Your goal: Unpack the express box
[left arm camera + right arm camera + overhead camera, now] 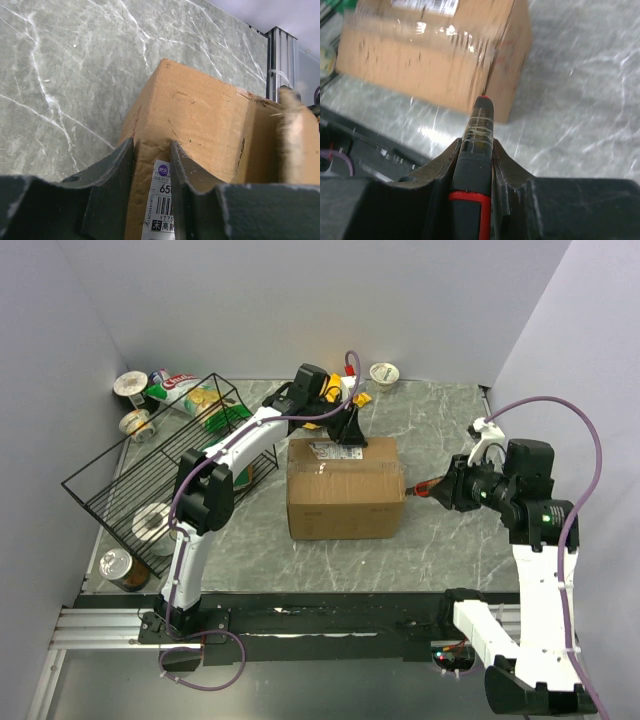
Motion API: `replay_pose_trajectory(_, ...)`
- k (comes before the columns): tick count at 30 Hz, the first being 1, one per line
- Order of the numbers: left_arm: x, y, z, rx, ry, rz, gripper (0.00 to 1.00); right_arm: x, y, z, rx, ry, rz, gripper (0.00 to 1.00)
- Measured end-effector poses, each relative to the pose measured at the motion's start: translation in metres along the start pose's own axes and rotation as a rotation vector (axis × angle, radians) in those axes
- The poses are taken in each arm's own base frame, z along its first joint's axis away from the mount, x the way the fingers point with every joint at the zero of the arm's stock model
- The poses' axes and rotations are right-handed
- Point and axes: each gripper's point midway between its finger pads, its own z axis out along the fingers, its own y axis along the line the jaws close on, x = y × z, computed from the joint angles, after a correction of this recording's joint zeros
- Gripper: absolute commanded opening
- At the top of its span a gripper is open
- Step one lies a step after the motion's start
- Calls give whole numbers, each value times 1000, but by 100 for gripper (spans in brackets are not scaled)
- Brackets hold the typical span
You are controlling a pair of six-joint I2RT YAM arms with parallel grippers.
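Observation:
The express box point(345, 490), a brown taped carton with a white label, sits mid-table. My left gripper point(350, 432) reaches over its far top edge. In the left wrist view the box edge point(200, 115) and its label point(162, 195) fill the gap of the left gripper point(151, 145), whose jaws press the cardboard from both sides. My right gripper point(447, 490) hovers just right of the box, shut on a black-and-red cutter point(420, 487). In the right wrist view the cutter point(479, 130) sticks out of the right gripper point(476, 142), its tip close to the box's near right corner point(507, 107).
A black wire basket point(160, 470) stands at the left, with cans point(125, 570) and snack packets point(200, 398) around and inside it. A white cup point(385, 372) and a yellow item point(352, 400) lie at the back. Walls close in on three sides.

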Motion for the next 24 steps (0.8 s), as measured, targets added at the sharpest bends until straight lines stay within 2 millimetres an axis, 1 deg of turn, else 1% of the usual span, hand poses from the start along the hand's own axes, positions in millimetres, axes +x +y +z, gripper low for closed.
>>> replay_pose_trajectory(3,-2,3,0,-10,-6,11,1,8,7,-13,-5,29,-2,0)
replay_pose_trajectory(5,-4,7,-1,-26,-14,24,1,16,10,-18,-10,62,7,0)
replay_pose_trajectory(6,-6,9,-1,-33,-17,30,8,19,11,-20,-8,72,9,0)
replay_pose_trajectory(8,-7,11,-1,-44,-21,43,25,21,10,-22,1,75,6,0)
replay_pose_trajectory(9,-8,12,-1,-46,-22,46,40,20,9,-22,5,71,2,0)
replay_pose_trajectory(11,-9,11,-1,-49,-23,52,52,15,4,-21,23,52,-17,0)
replay_pose_trajectory(12,-10,12,-2,-56,-24,58,60,10,1,-20,37,35,-36,0)
replay_pose_trajectory(15,-12,15,-5,-83,-22,69,69,-12,-10,-15,75,-37,-109,0)
replay_pose_trajectory(18,-12,11,-8,-84,-10,62,73,-39,-21,-9,112,-121,-185,0)
replay_pose_trajectory(20,-14,6,-12,-80,-7,64,74,-55,-25,-5,125,-165,-213,0)
replay_pose_trajectory(22,-22,-2,-19,-60,-23,76,75,-68,-27,1,115,-197,-239,0)
replay_pose_trajectory(24,-32,-16,-31,-23,-52,93,76,-77,-21,11,49,-211,-283,0)
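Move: The box lies under the left hand, whose fingers are on its far top edge by the label: its middle is about 8 cm back, 3 cm to the left and 8 cm below. The yellow bag lies some 19 cm ahead of that hand and 6 cm left, the white tub 27 cm ahead and 7 cm right, both about 14 cm lower. From the right hand, holding the red cutter, the box's middle is some 11 cm ahead, 20 cm left and 16 cm below. The box's far top edge is let go: the left fingers open wide while that hand eases about 2 cm forward, then draws back as much and lifts some 4 cm. At the box's right-hand edge the right hand, keeping its grip on the cutter, draws 3 cm further back, then swings forward about 9 cm and up 5 cm, tipping upward nearly 20 degrees, so the blade comes clear. ##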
